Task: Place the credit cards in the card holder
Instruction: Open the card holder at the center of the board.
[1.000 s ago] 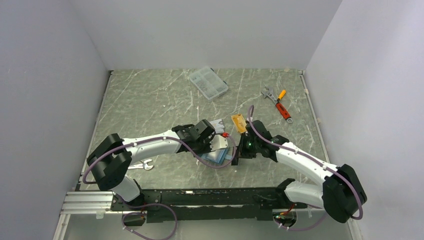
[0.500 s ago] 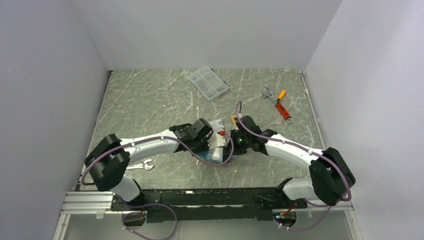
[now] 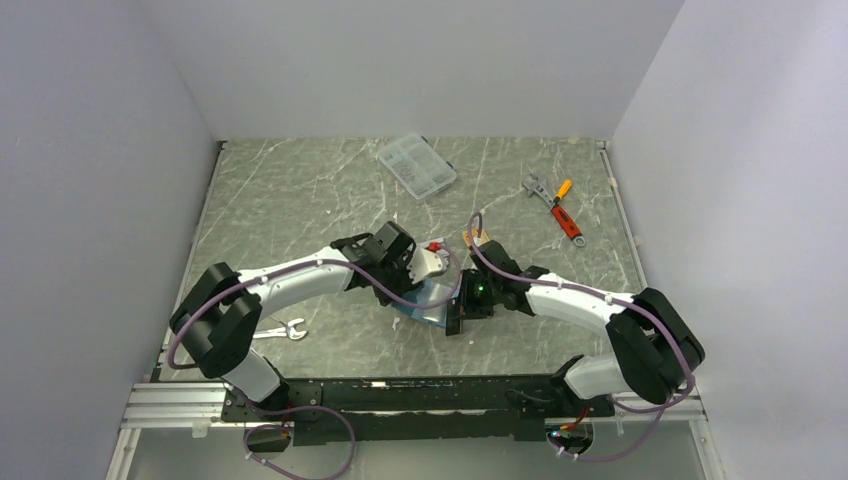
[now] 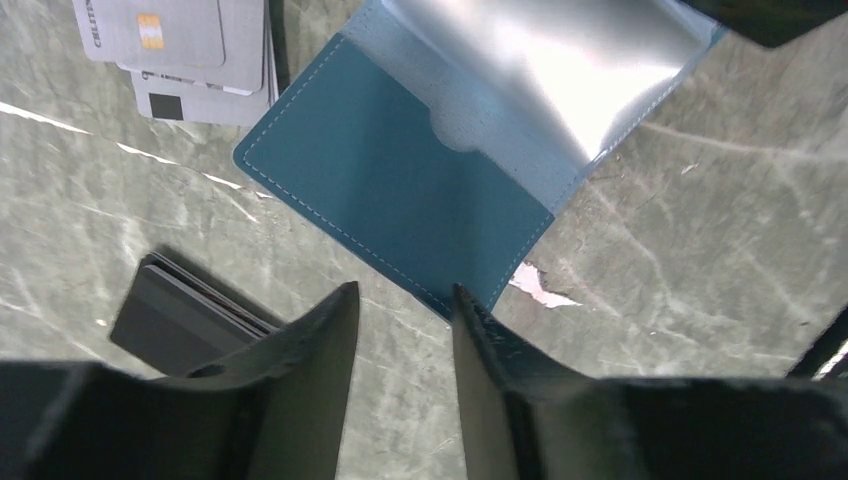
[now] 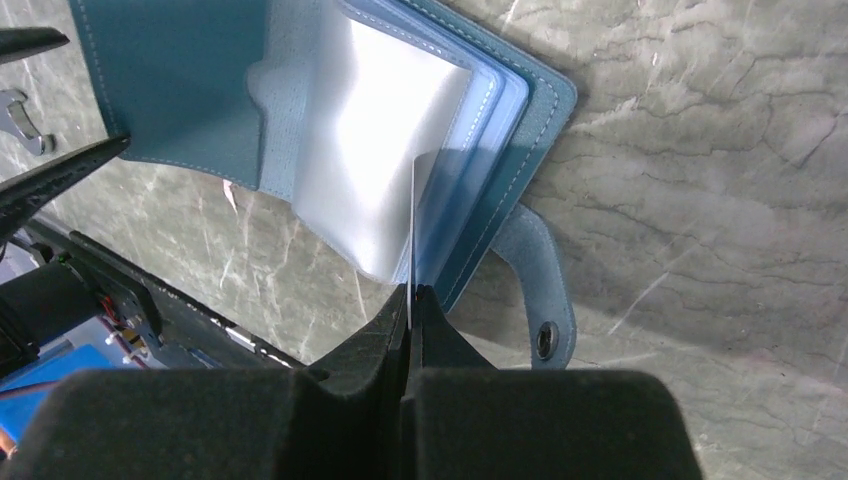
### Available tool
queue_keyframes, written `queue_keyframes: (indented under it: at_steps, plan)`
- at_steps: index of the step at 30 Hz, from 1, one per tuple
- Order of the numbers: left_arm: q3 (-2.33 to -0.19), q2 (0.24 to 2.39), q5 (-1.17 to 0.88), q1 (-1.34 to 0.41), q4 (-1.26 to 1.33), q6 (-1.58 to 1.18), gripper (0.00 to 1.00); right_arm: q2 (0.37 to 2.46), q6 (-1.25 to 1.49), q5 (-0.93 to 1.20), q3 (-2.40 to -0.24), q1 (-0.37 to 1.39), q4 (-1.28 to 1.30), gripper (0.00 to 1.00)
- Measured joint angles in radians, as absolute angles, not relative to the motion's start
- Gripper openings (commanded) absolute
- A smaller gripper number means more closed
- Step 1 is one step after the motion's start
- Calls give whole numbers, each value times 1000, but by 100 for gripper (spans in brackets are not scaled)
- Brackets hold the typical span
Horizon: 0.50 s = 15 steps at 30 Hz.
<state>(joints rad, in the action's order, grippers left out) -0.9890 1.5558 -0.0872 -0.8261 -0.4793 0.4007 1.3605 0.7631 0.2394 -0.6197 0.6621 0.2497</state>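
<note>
The teal card holder [image 4: 400, 170] lies open on the table, its clear sleeves [image 5: 370, 150] fanned up and its snap tab [image 5: 540, 290] flat to the side. My right gripper [image 5: 410, 292] is shut on a thin card [image 5: 411, 230], seen edge-on, whose far end sits between the sleeves. Just off the holder's near corner my left gripper [image 4: 400, 292] stands open, with only bare table between its fingers. A few silver-grey credit cards [image 4: 170, 40] lie beside the holder. An orange credit card [image 3: 472, 238] lies behind the right arm.
A stack of black cards [image 4: 180, 315] lies close to the left finger. A clear compartment box [image 3: 416, 166] sits at the back, an adjustable wrench and orange-handled tools [image 3: 555, 205] at the back right, and a small spanner [image 3: 285, 328] by the left arm's base.
My left gripper has opened and let go of the holder's cover. My right arm has swung left and down, bringing the card into the holder's sleeves.
</note>
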Motion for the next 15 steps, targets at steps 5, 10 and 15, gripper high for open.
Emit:
queue_keyframes:
  at_steps: [5,10,15]
  plan:
    - [-1041,1591,-204,-760,-515,349,73,1362,772,246,-603,662,227,0]
    - [-1095,1640,-316,-714,-543,289,78,1361,778,249,-597,662,215,0]
    - [-1140,1697,-405,-671,-565,237,75,1361,779,252,-593,662,210,0]
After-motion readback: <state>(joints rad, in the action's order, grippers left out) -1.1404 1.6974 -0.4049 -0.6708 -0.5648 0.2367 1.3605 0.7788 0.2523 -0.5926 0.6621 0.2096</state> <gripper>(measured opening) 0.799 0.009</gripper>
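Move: The free flap of the open card holder lies about 5 cm to the right of my left hand, level with it and some 4 cm below. The white cards are about 9 cm ahead and 9 cm to the right of that hand, the black cards 7 cm ahead and 4 cm to its left. From my right hand, already gripping a black card, the holder's clear pocket is about 4 cm left, 1 cm ahead and 3 cm down. I spread my half-open left fingers wide while easing that hand about 2 cm to the right and slightly forward over the holder's free flap, staying low. My left wrist turns some 25 degrees, so the fingers point less forward and more to the right. My right hand stays put, keeping the black card pinched at the clear pocket. ##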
